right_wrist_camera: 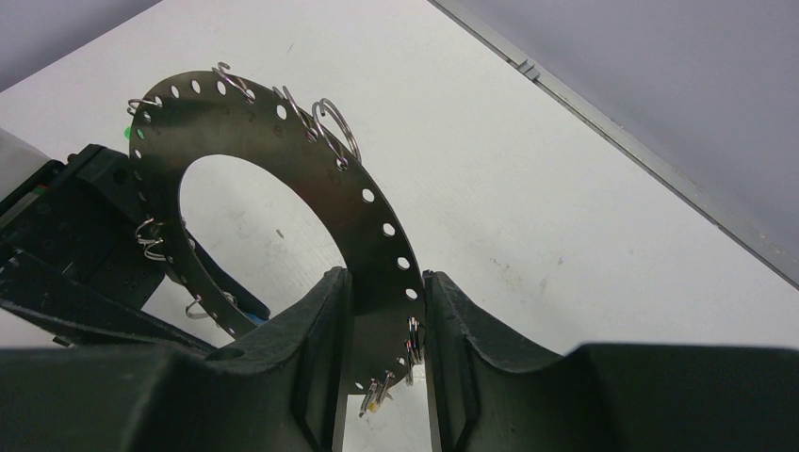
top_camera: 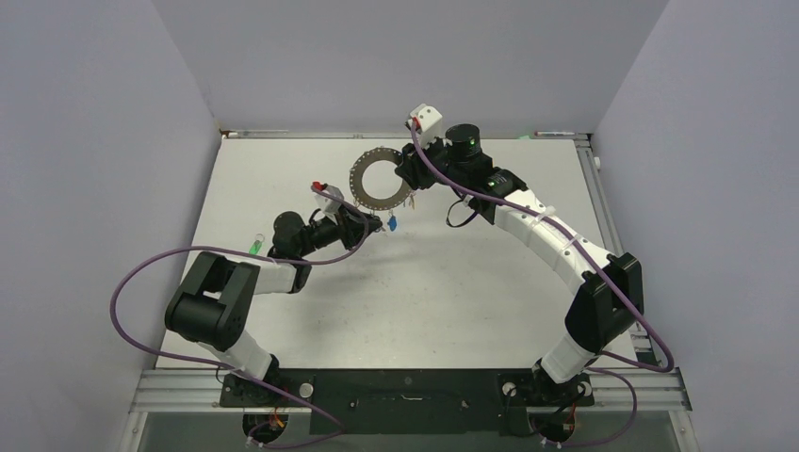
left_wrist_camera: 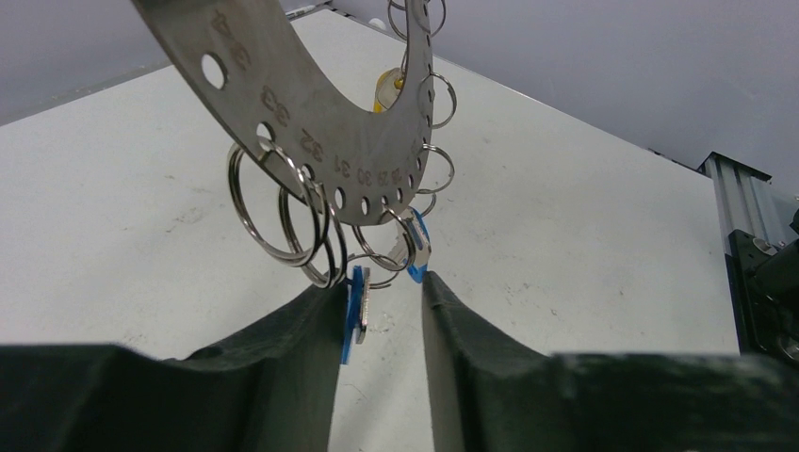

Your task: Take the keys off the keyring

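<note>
My right gripper (right_wrist_camera: 388, 278) is shut on the keyring (right_wrist_camera: 372, 254), a flat silver ring with numbered holes, and holds it upright above the table (top_camera: 424, 282). Small split rings hang from its holes. In the left wrist view the keyring (left_wrist_camera: 283, 85) hangs just above my left gripper (left_wrist_camera: 382, 282). Its jaws stand narrowly apart. A blue-tagged key (left_wrist_camera: 358, 306) lies against the left finger's inner face, with a gap to the right finger. A second blue-tagged key (left_wrist_camera: 418, 247) hangs beyond the right fingertip. A yellow tag (left_wrist_camera: 384, 89) hangs further up. A green-tagged key (top_camera: 255, 244) lies on the table beside the left arm.
Grey walls close in the white table on three sides. A metal rail (top_camera: 405, 135) runs along its back edge and another rail (top_camera: 603, 202) along the right. Purple cables (top_camera: 122, 311) loop off both arms.
</note>
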Robot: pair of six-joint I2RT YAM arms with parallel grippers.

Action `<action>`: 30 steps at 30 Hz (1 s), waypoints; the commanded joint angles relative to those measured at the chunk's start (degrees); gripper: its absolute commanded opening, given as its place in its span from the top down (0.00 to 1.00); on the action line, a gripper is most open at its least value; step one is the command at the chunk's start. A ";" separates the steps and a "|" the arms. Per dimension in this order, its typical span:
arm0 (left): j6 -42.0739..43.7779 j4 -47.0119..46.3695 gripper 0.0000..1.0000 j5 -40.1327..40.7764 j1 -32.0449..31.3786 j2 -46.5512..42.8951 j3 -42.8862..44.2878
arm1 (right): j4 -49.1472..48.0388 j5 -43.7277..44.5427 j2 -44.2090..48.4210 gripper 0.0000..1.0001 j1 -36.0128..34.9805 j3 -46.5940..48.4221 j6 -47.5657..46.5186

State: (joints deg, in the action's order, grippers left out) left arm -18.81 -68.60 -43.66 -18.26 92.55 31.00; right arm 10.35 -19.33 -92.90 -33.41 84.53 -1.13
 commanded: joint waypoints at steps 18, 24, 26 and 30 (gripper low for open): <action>15.96 55.22 1.00 7.28 -0.91 -15.58 12.66 | -6.01 -1.11 2.70 0.95 5.13 -11.44 8.50; 23.58 71.65 1.00 11.07 -2.98 -15.14 17.10 | -8.02 -1.92 2.32 0.95 5.15 -19.69 15.16; 26.66 76.63 1.00 12.78 -3.82 -14.13 18.69 | -9.24 -1.78 2.80 0.95 5.19 -22.69 16.76; 28.24 80.48 1.00 14.81 -5.39 -12.86 20.07 | -14.65 -3.54 4.02 0.95 5.15 -30.03 19.79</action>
State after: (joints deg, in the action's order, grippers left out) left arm 4.47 4.89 -32.80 -22.96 79.44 46.96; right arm 1.56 -22.48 -92.23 -28.86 59.83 15.70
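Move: A blue key hangs right between my open left fingertips, about 1 cm ahead of their middle and 1 cm below, level sideways. The keyring's middle is some 3 cm ahead of my left hand and 7 cm above it, neither left nor right; the other blue key dangles about 3 cm to its right, level fore and aft, 1 cm higher. From my right hand, which holds the keyring's right rim, the first blue key lies 5 cm back, 5 cm left and 10 cm below. I shut my left fingers on the blue key and keep hold of it, lift it some 2.5 cm, then bring it down about 7.5 cm and back 4, tipping the fingertips downward. My right hand keeps its pinch on the keyring, shifts rightward and slightly forward, then sinks 15 cm and draws back, its wrist tipping down about 25 degrees. ##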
